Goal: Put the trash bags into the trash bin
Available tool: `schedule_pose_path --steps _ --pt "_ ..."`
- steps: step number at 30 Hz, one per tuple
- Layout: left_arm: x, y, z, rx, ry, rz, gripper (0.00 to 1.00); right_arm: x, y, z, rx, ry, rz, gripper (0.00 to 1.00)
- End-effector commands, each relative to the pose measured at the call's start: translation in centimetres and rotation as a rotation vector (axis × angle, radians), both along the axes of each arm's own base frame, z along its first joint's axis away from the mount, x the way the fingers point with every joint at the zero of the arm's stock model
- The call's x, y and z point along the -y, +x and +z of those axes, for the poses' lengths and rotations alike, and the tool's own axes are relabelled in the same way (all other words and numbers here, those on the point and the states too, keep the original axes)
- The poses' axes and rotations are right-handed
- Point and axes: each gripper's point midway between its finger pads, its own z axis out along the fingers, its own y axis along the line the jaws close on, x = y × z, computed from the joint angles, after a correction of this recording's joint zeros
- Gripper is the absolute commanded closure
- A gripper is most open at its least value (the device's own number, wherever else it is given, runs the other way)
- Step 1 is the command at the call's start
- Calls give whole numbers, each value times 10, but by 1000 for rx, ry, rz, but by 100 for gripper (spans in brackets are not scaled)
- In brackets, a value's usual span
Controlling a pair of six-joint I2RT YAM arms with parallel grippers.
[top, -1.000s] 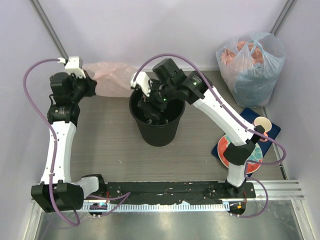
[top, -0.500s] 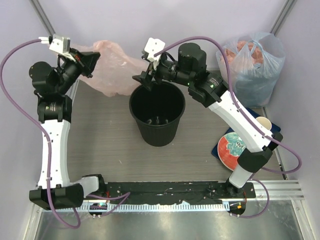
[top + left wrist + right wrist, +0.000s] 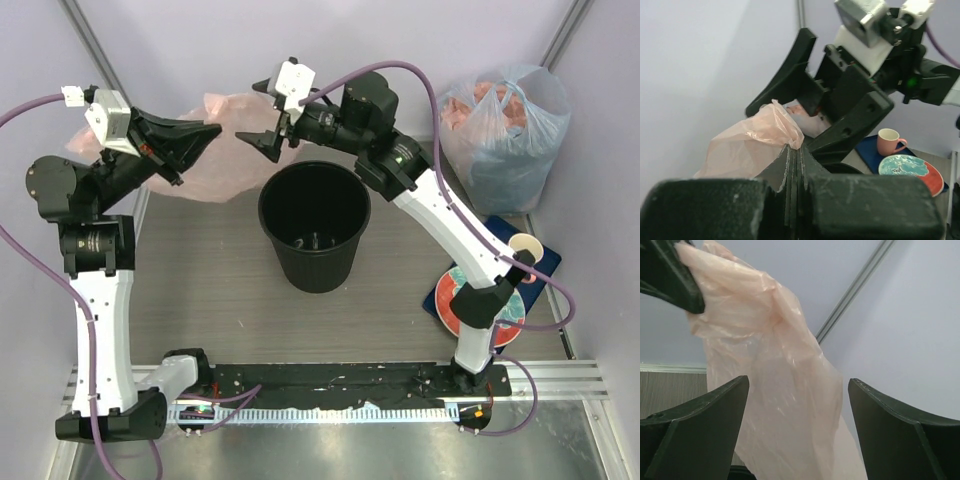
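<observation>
The pale pink translucent trash bag [image 3: 232, 152] hangs in the air behind the bin's left side. My left gripper [image 3: 208, 133] is shut on the bag's gathered top edge [image 3: 782, 125], pinched at the fingertips [image 3: 790, 152]. My right gripper [image 3: 258, 142] is open, its jaws spread wide, and faces the left one from just right of the bag. In the right wrist view the bag [image 3: 775, 365] hangs beyond the gap of the right gripper [image 3: 797, 390], touching neither finger. The black round trash bin [image 3: 345, 258] stands upright below both grippers, with little visible inside.
A bulging clear-bluish bag [image 3: 505, 125] with pink and blue contents sits at the back right. A patterned plate [image 3: 462, 297] and a pink cup [image 3: 525, 250] rest on a blue mat [image 3: 545, 262] at the right. Walls close in behind and at both sides.
The right gripper rose out of the bin, opened wider and turned toward the bag. The left gripper lifted the bag up and rightward, toward the bin.
</observation>
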Motion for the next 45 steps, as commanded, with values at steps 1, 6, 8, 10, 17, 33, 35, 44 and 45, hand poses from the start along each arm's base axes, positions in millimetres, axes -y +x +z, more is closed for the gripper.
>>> schedule_pose_path --steps 1,6,8,10,17,33,35,44,45 --pt "18 -40 14 55 56 -152 100 -7 -22 40 125 73 74 13" --pt "28 -52 17 25 62 -234 100 -21 -29 29 90 69 118 28" --pt "28 -51 17 15 51 -233 100 -21 -31 32 89 77 124 49" --pt "23 -43 20 9 13 -174 100 -19 -24 34 78 93 84 84" --pt "-24 -8 49 -8 -198 192 16 22 31 60 -17 267 -209 99" --pt "-158 35 5 -99 -461 960 12 104 70 71 -195 465 -430 99" --pt "-160 39 -25 -143 -443 978 13 106 70 77 -183 491 -419 99" --pt "-148 77 -169 -542 -379 799 15 109 71 86 -158 510 -371 99" --pt "-133 83 -185 -541 -361 691 15 108 69 89 -152 512 -358 99"
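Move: The bag edge to grasp lies about 4 cm left of the open right gripper's hand point, some 3 cm back and level with it. The closed left fingertips, which hold the bag, are roughly 6 cm left, 5 cm back and 2 cm above. The trash bin stands about 7 cm back, 8 cm right and 39 cm below. From the left hand, the right gripper is about 5 cm ahead, 6 cm right and 2 cm lower. Ease the right gripper about 3 cm left and slightly back while the left brings the bag some 4 cm back and a little right; shut the right fingers on the bag's edge, then open the left wide. Carry the bag right and forward with the right hand, rising slightly; swing the emptied left hand left and forward, first up, then down, turning counter-clockwise. ##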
